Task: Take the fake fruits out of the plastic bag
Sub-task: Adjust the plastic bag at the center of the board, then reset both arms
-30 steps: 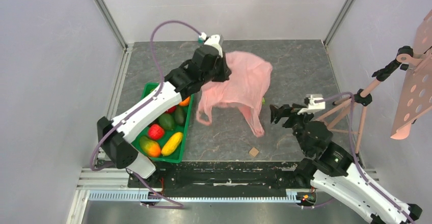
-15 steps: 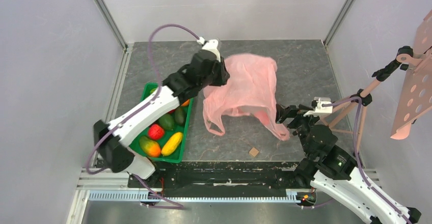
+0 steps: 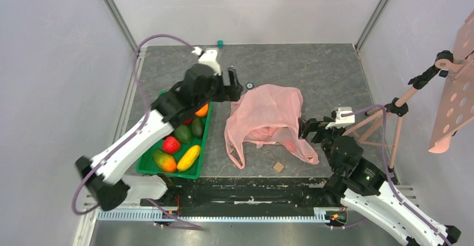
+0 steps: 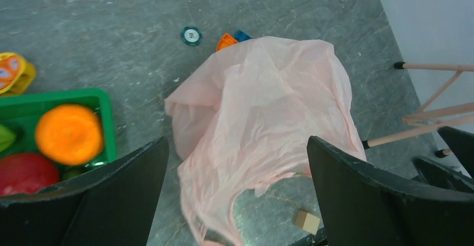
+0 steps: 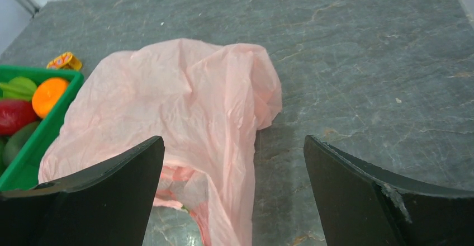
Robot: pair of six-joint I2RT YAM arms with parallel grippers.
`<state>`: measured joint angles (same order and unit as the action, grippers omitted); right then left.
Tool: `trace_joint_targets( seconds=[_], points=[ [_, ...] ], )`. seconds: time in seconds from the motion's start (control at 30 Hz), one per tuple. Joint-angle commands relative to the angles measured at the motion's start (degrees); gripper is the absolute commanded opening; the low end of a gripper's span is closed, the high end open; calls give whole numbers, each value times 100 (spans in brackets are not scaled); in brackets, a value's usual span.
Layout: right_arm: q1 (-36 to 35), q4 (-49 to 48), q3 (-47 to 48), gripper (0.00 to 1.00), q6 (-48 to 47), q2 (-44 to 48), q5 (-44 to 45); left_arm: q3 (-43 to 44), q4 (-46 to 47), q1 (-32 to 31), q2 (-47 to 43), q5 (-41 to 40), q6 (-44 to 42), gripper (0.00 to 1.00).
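Observation:
The pink plastic bag (image 3: 267,116) lies slack and crumpled on the grey table, handles toward the near side. It also shows in the left wrist view (image 4: 262,106) and the right wrist view (image 5: 179,106). My left gripper (image 3: 235,88) is open and empty, just off the bag's far left corner; its jaws stand wide (image 4: 237,145). My right gripper (image 3: 304,128) is open and empty at the bag's right edge (image 5: 235,142). The mango-like fruit (image 3: 164,160) and the red fruit (image 3: 171,144) lie in the green tray (image 3: 197,170). A tiny green speck (image 5: 184,208) shows at the bag's mouth.
The tray also holds a yellow fruit (image 3: 188,157), avocados (image 3: 183,133) and an orange ball (image 3: 202,110). A tan block (image 3: 278,166), a poker chip (image 3: 249,85) and a teal cube (image 3: 220,43) lie on the table. A pink stand (image 3: 391,114) is at the right.
My left gripper let go of the bag and drew back to the left. The bag dropped from hanging to lying slack on the table. My right gripper shifted slightly left.

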<state>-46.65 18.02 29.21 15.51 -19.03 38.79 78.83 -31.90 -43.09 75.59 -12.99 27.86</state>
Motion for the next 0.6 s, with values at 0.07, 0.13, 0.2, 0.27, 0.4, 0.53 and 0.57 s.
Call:
trace_joint_targets(
  seconds=[0.07, 0.13, 0.2, 0.27, 0.4, 0.53, 0.57],
  points=[
    [-8, -231, -148, 98, -496, -273, -930, -1255, -152, 4, -1738, -961, -410, 100],
    [-10, -222, -153, 98, -528, -412, -1070, -1697, -279, 4, -2285, -1145, -274, 100],
    [-11, -189, -157, 98, -508, -534, -1114, -2144, -280, 2, -2866, -1158, -168, 100],
    [-10, -227, -208, 98, -458, -591, -1122, -2513, -324, 3, -3389, -1216, -101, 100],
    [-10, -495, -394, 100, -378, -574, -1127, -2916, -589, 5, -4121, -1503, -66, 100],
    [-10, -658, -516, 98, -271, -550, -1046, -3075, -839, 1, -4412, -1700, -52, 100],
    [-10, -688, -544, 98, -248, -542, -1017, -3105, -888, 2, -4463, -1750, -55, 100]
  ],
)
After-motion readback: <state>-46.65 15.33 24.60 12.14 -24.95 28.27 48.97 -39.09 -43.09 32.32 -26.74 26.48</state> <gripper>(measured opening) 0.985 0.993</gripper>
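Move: The pink bag's middle lies about 10 cm to the right of the open left hand, nearly level with it in reach and some 21 cm below. The green tray's middle is roughly 25 cm left and 7 cm back of the left hand; the orange is 17 cm left and 3 cm ahead. From the open right hand, the bag's middle is about 9 cm ahead, 8 cm left and 14 cm down; the wooden block is about 10 cm back and 5 cm left. Swiftly left and back, the left hand sweeps about 18 cm away from the bag and over the tray, first lifting slightly, then sinking, its fingers swinging some 10 degrees counter-clockwise and tipping up a little. The right hand sinks about 5 cm and shifts 4 cm left towards the bag, turning some 10 degrees counter-clockwise and dipping its tips. Both grippers stay wide open. ##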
